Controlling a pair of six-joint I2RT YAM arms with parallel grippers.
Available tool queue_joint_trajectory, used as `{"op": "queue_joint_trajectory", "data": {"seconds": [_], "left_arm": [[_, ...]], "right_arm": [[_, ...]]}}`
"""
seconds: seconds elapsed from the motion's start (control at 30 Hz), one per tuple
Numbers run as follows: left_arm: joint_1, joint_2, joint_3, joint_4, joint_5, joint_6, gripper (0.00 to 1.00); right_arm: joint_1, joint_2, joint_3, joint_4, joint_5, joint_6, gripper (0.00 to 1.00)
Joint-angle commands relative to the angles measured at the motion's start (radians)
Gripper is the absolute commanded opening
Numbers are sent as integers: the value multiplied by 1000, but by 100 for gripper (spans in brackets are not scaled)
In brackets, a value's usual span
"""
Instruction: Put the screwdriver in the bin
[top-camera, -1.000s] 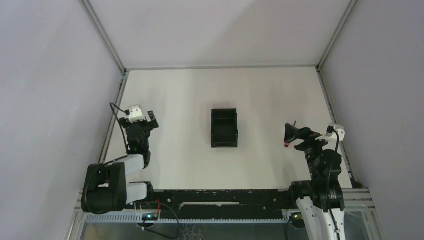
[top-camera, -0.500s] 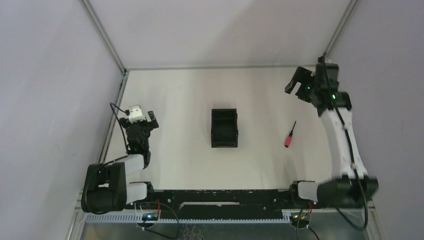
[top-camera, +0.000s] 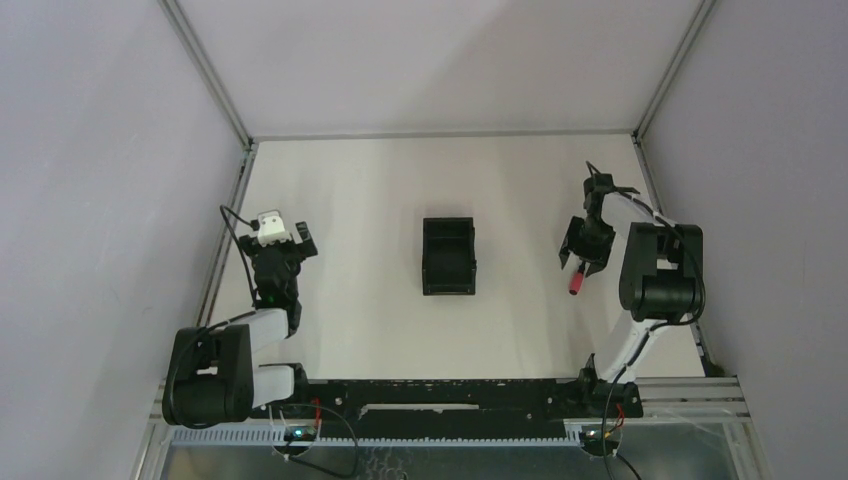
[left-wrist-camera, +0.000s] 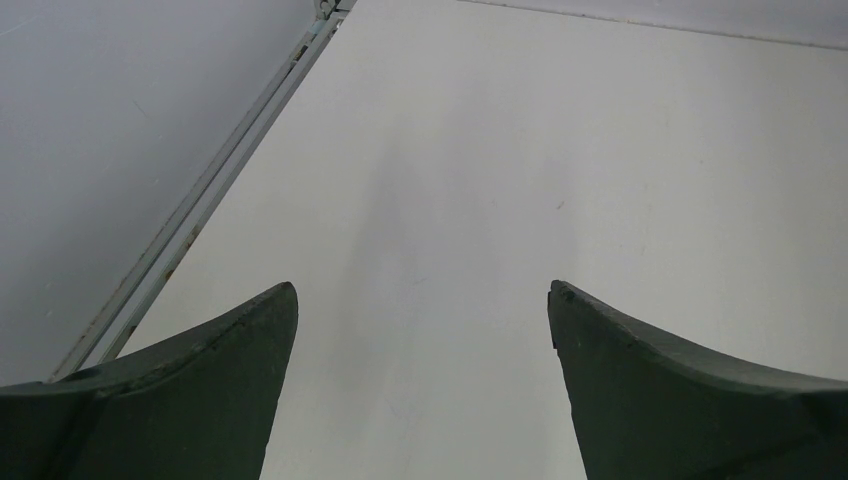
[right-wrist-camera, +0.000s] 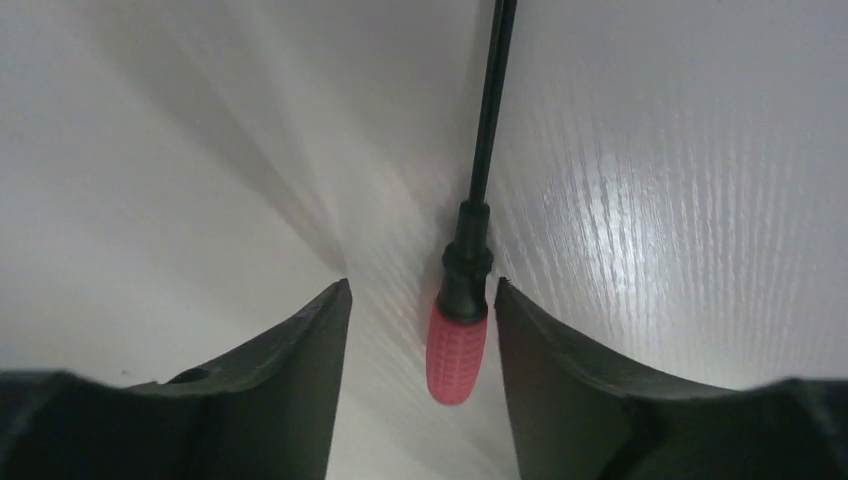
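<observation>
The screwdriver (top-camera: 576, 283), with a red handle and a thin black shaft, lies on the white table right of the bin (top-camera: 449, 256), a small black open-topped box at the table's middle. My right gripper (top-camera: 581, 247) is lowered over the screwdriver. In the right wrist view the red handle (right-wrist-camera: 457, 345) lies between the open fingers of the right gripper (right-wrist-camera: 420, 285), nearer the right finger, with a gap on the left side. The shaft runs away from the wrist. My left gripper (top-camera: 287, 245) is open and empty at the table's left, also shown in the left wrist view (left-wrist-camera: 422, 290).
A metal frame rail (top-camera: 226, 240) runs along the table's left edge, close to my left gripper, and shows in the left wrist view (left-wrist-camera: 200, 215). Another rail (top-camera: 660, 215) borders the right edge near my right arm. Grey walls enclose the table.
My right arm has swung from the back right corner down onto the screwdriver, its fingers now on either side of the handle. The screwdriver, bin and left arm have not moved.
</observation>
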Motion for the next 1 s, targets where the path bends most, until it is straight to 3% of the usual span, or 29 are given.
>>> {"op": "queue_joint_trajectory", "data": {"seconds": [0.0,0.1,0.17,0.23,0.27,0.67,0.8,0.97], "left_arm": [[4,-10,23,22,8,-11,100],[4,-10,23,22,8,-12,100],[3,-10,23,22,8,-12,100],[4,-10,23,22,7,-11,100],[4,-10,23,22,7,-12,100],[4,-11,23,22,8,-12,100],[5,-10,23,22,8,-12,100],[4,-10,23,22,8,-12,100]], "right_arm": [[-6,34,-22,93,38,0,59],[-7,35,-47,123,42,-8,46],[-7,37,-50,130,41,-25,29],[-7,28,-46,124,49,-38,2],[-9,18,-39,112,57,-44,0],[3,-40,297,-359,59,-53,0],[101,-49,370,-388,35,-7,0],[346,-6,484,-362,10,71,0]]}}
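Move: The screwdriver lies flat almost under the right hand, its middle about 1 cm ahead, 1 cm right and 2 cm below, between the partly open fingers, with its red handle towards the base. The bin stands some 24 cm to the right hand's left and about 2 cm farther out. From the idle left hand, the screwdriver is roughly 51 cm right, 5 cm back and 11 cm down. The right hand's fingers shut on the screwdriver's handle near its black collar as the hand, pointing down, sinks a last 2 cm or so. Keeping the pinch, it lifts about 11 cm, easing slightly forward, then swings some 6 cm left towards the bin with a small counter-clockwise turn. ##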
